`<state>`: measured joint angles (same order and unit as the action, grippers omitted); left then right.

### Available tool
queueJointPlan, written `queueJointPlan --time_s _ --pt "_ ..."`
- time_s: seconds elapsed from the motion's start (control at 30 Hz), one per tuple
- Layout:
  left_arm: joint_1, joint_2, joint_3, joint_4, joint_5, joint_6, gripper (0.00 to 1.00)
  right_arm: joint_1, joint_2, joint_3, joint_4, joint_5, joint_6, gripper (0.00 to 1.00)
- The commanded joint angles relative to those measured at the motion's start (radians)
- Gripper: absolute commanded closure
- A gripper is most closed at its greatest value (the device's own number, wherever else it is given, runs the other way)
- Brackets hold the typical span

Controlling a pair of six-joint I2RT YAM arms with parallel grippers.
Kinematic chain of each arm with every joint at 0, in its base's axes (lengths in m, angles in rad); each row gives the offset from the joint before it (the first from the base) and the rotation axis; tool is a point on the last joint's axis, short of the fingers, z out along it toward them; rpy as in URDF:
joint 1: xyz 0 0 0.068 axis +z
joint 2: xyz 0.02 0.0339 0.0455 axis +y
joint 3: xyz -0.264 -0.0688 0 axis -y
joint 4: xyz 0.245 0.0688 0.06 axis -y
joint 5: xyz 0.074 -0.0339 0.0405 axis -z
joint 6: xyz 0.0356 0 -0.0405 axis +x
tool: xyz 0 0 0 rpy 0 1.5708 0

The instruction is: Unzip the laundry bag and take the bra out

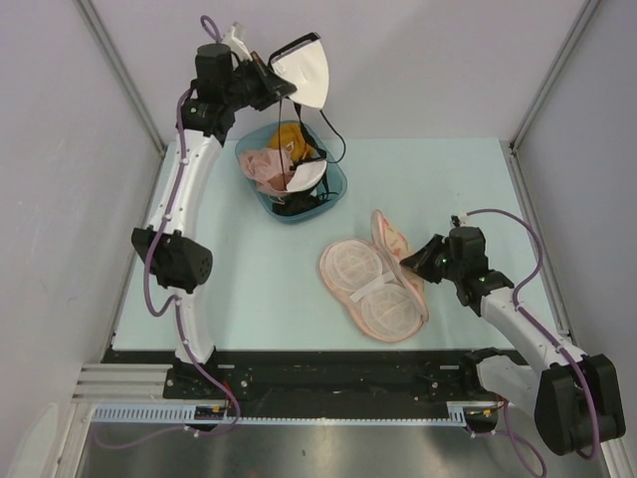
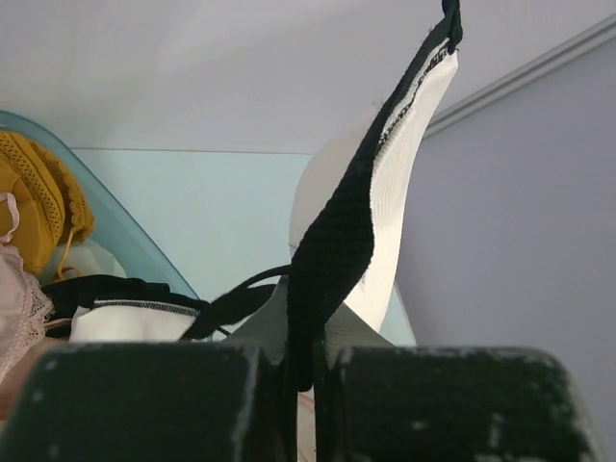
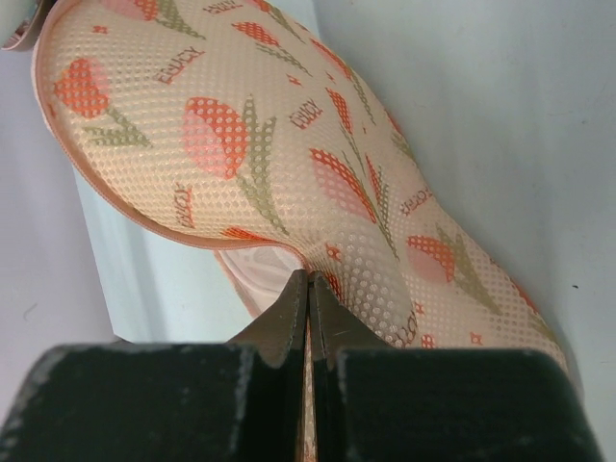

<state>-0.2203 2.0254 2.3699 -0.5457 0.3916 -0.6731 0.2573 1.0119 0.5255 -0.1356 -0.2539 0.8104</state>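
The laundry bag (image 1: 373,289) lies unzipped on the table right of centre, its cream mesh inside facing up. Its tulip-printed lid (image 3: 289,144) stands raised, and my right gripper (image 1: 413,261) (image 3: 308,289) is shut on the lid's pink edge. My left gripper (image 1: 267,75) (image 2: 306,361) is high at the back left, above the teal tub, and is shut on the black-trimmed edge of the white bra (image 1: 304,65) (image 2: 404,192). One white cup sticks up from the jaws. Black straps hang down to a second white cup (image 1: 309,177) resting in the tub.
The teal plastic tub (image 1: 338,184) (image 2: 125,231) sits at the back centre of the table and holds a mustard-yellow bra (image 1: 289,134) (image 2: 38,192) and a pink lacy bra (image 1: 261,164) (image 2: 14,308). Grey walls enclose the table on three sides.
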Motion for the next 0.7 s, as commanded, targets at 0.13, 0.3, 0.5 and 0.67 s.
queueJointPlan --time_s 0.13,0.3,0.5,0.67 --pt "0.004 0.006 0.049 0.072 -0.16 0.059 0.99 -0.007 0.05 -0.002 0.062 -0.015 -0.023 1.0" --pt "0.022 -0.001 0.134 0.113 -0.186 0.067 1.0 -0.007 0.077 -0.002 0.07 -0.018 -0.023 1.0" --pt "0.001 -0.037 0.135 0.194 -0.347 0.165 1.0 -0.007 0.054 -0.002 0.062 0.001 -0.011 1.0" --pt "0.002 0.005 0.117 0.182 -0.304 0.138 0.99 -0.007 0.076 -0.002 0.073 0.001 -0.014 1.0"
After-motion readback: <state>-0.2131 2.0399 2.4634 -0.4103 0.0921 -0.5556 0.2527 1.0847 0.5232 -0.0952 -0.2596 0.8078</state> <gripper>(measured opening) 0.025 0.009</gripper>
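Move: The left hand already holds the white bra by its black band, high over the near half of the blue basket, whose middle is about 5 cm ahead, 2 cm left and 34 cm below. In the basket, the pink garment is 5 cm ahead and 7 cm left, the yellow one 13 cm ahead and 2 cm left, the black one straight below, 2 cm right. From the right hand, the basket is some 31 cm ahead, 29 cm left and slightly lower. Keeping its pinch on the black band, the left hand dips about 1.5 cm as it eases forward over the basket, then climbs to finish some 6 cm higher, 5 cm farther left and 3.5 cm farther out, the fingers swinging roughly 15 degrees counter-clockwise and tipping upward as much. The right hand keeps the laundry bag's opened flap pinched and sinks only about 1.5 cm. ##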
